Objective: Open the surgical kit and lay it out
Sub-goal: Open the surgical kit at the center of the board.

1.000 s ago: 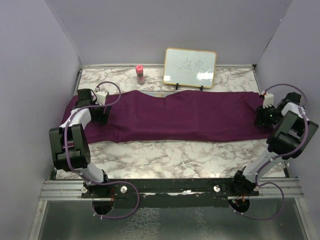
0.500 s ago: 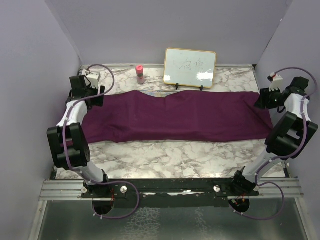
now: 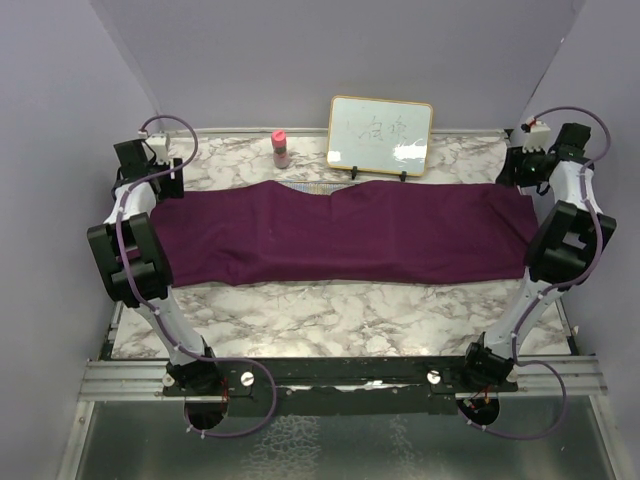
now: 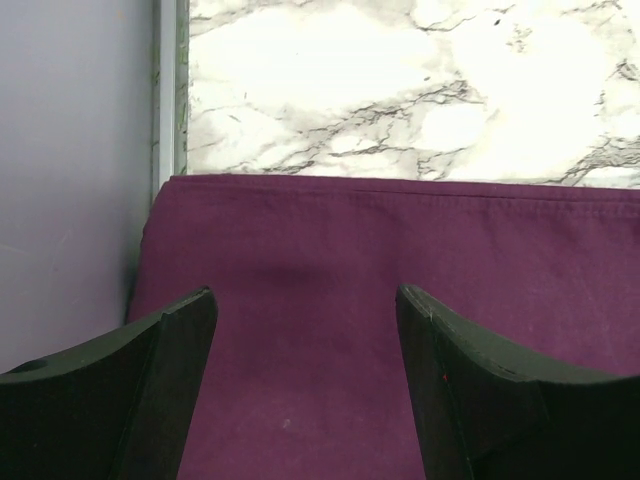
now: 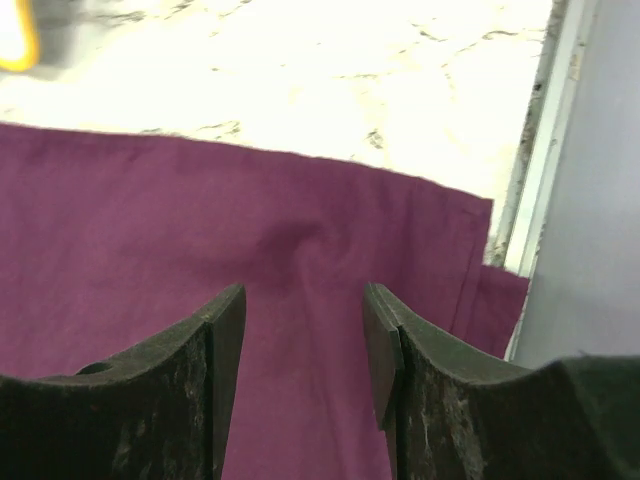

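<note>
The surgical kit shows mostly as its dark purple cloth wrap (image 3: 340, 235), spread as a long band across the marble table; a strip of a mesh-like tray shows at the cloth's back edge, near the middle. My left gripper (image 3: 158, 182) hangs open above the wrap's far left corner (image 4: 300, 260), its jaws apart with only cloth showing between them. My right gripper (image 3: 520, 178) hangs open above the far right corner (image 5: 300, 240), where the cloth has a small pucker and a fold drops over the table's edge (image 5: 500, 300).
A framed whiteboard (image 3: 380, 135) stands at the back middle, with a small pink-capped bottle (image 3: 281, 148) to its left. Lilac walls close in both sides, right beside each gripper. Bare marble (image 3: 340, 310) lies in front of the wrap.
Both arms have lifted off the cloth ends and swung back toward the far corners. The right gripper's jaws have widened. The wrap's ends now lie flat and spread.
</note>
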Robot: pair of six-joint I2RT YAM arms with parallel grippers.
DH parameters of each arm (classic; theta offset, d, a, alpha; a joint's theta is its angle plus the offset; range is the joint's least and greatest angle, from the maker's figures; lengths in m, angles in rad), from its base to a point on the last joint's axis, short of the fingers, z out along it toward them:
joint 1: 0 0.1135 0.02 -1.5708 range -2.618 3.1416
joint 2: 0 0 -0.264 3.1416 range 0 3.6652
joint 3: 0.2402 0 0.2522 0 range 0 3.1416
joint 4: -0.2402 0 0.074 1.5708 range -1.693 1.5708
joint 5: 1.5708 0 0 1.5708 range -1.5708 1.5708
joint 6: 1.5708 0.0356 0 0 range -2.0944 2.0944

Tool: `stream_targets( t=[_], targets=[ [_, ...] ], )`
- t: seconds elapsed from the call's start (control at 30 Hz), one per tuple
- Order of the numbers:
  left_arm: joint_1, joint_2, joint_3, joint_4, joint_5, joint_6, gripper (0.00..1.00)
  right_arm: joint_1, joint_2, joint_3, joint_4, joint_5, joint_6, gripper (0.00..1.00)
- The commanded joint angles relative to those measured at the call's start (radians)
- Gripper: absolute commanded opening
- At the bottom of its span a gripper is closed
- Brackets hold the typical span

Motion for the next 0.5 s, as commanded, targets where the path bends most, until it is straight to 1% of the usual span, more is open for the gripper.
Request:
stream_targets(
  t=[0.0, 0.07, 0.2, 0.47],
  targets=[
    [-0.006, -0.006, -0.009, 0.023, 0.044, -0.012, 0.75, 0.026, 0.095, 0.098, 0.050, 0.157, 0.062, 0.50],
    [-0.006, -0.013, -0.020, 0.029, 0.053, -0.012, 0.75, 0.029, 0.134, 0.131, 0.058, 0.197, 0.073, 0.50],
    [-0.006, -0.023, -0.032, 0.036, 0.072, -0.018, 0.75, 0.029, 0.221, 0.218, 0.016, 0.247, 0.069, 0.50],
    [-0.006, -0.011, -0.029, 0.049, 0.096, -0.041, 0.75, 0.029, 0.314, 0.306, -0.015, 0.295, 0.079, 0.50]
  ],
)
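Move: The far edge of the cloth wrapping lies about 4 cm ahead of the left hand and roughly 9 below it; its far left corner is some 6 cm to that hand's left at the same distance out. From the right hand the cloth's far right corner is about 7 cm ahead, 8 to the right and 10 below, with the under-layer's tip some 4 cm nearer than that corner and slightly right of it. The pink bottle stands about 12 cm ahead and 32 right of the left hand. Down, forward and to the right, the right hand swoops towards the cloth's far right corner, covering some 8 to 9 cm while turning about 10 degrees clockwise, rolling and tipping slightly further down, its fingers still half open. The left hand only eases about 1.5 cm right, away from the left corner, and sinks slightly over the far edge, fingers kept wide open. ##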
